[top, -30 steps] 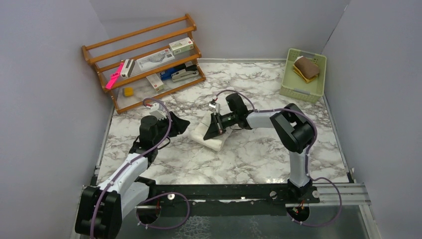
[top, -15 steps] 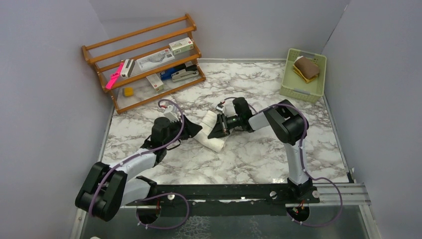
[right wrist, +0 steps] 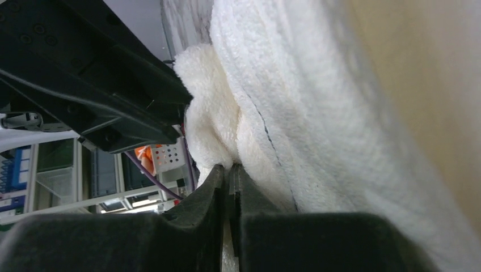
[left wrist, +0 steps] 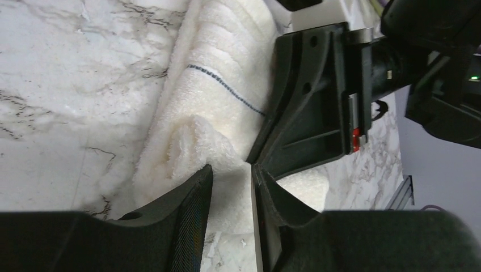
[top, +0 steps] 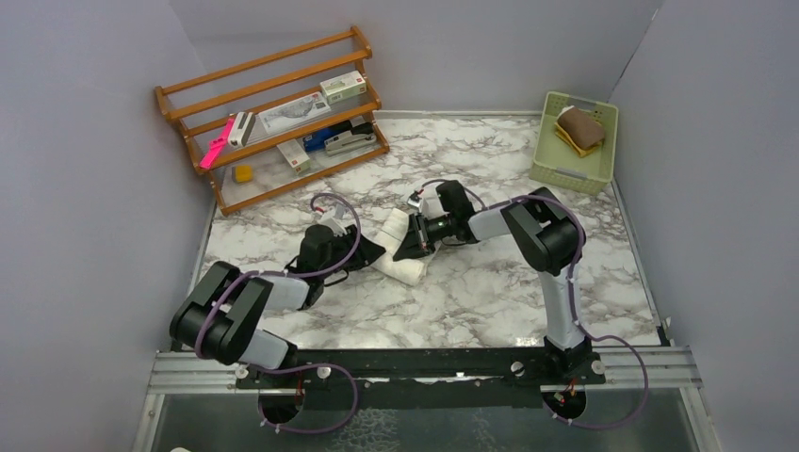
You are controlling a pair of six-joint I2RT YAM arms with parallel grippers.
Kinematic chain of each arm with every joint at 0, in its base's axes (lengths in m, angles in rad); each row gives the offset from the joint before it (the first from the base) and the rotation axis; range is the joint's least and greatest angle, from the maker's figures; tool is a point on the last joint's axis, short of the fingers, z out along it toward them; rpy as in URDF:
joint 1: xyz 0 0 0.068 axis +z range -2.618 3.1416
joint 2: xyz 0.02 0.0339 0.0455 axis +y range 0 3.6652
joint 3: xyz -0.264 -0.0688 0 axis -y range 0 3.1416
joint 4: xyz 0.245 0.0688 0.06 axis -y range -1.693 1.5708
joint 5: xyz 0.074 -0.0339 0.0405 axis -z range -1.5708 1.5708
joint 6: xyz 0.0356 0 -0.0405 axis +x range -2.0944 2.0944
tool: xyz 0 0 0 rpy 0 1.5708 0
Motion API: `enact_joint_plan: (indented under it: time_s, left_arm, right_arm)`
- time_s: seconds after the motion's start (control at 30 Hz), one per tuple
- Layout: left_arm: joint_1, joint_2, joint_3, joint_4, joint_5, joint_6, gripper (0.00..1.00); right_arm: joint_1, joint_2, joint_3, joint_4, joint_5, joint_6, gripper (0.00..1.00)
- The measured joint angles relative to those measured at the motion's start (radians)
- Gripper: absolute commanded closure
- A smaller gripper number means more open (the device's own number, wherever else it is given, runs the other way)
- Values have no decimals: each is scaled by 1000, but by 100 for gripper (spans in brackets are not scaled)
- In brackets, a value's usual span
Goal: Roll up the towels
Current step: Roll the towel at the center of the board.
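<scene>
The cream towel (top: 399, 250) lies as a loose roll at mid-table; a thin dark stitch line crosses it (left wrist: 227, 85). My right gripper (top: 413, 247) comes at its right side, shut with a crease of the cream towel (right wrist: 317, 113) pinched at its tips (right wrist: 228, 167). From the left, my left gripper (top: 373, 252) straddles the towel's end, its jaws (left wrist: 231, 170) a narrow gap apart with cloth between them. Its right fingertip (left wrist: 266, 187) nearly touches the right gripper's black finger (left wrist: 306, 107). The mustard and brown towel (top: 579, 128) sits folded in the pale green basket (top: 550, 169).
A wooden rack (top: 273, 118) with boxes, a stapler and a pink item stands at the back left. The basket is in the back right corner. Grey walls close off the left, back and right sides of the marble table (top: 471, 292).
The left arm has stretched right to the towel's left end and its jaws have narrowed. The towel has gone from a flatter fold to a tighter roll. The right gripper stayed shut, shifting slightly.
</scene>
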Motion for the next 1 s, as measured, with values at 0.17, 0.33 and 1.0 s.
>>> enact_joint_plan:
  time_s: [0.17, 0.33, 1.0]
  left_arm:
    - [0, 106, 11, 69, -15, 15, 68]
    - [0, 166, 35, 121, -19, 28, 68]
    - [0, 214, 62, 151, -19, 50, 68]
  right_arm:
    - [0, -46, 6, -87, 62, -116, 74]
    - [18, -162, 6, -215, 224, -325, 64]
    - [425, -475, -373, 104, 966, -1130, 34]
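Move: My right fingers are shut on the rolled edge of the white towel; the roll's middle is practically at them, only about 1 cm back and level in height. The towel's flat end lies some 7 cm ahead of that hand, straight out and slightly lower. From my left hand, whose fingers straddle the roll's left end, the roll's middle is about 5 cm to the right, 2 cm back and 4 cm below; the flat end is 6 cm ahead, 5 cm right and 6 cm below. I open my right fingers wide off the pinched edge and lift that hand about 6 cm, rolling it back roughly 90 degrees about its fingers. It swings back towards me, then drops over the roll again, open fingers astride it, about 2.5 cm nearer me than before. Meanwhile my left hand sinks and eases forward 2 to 3 cm, then stays, fingers still astride the roll's left end to steady it. ##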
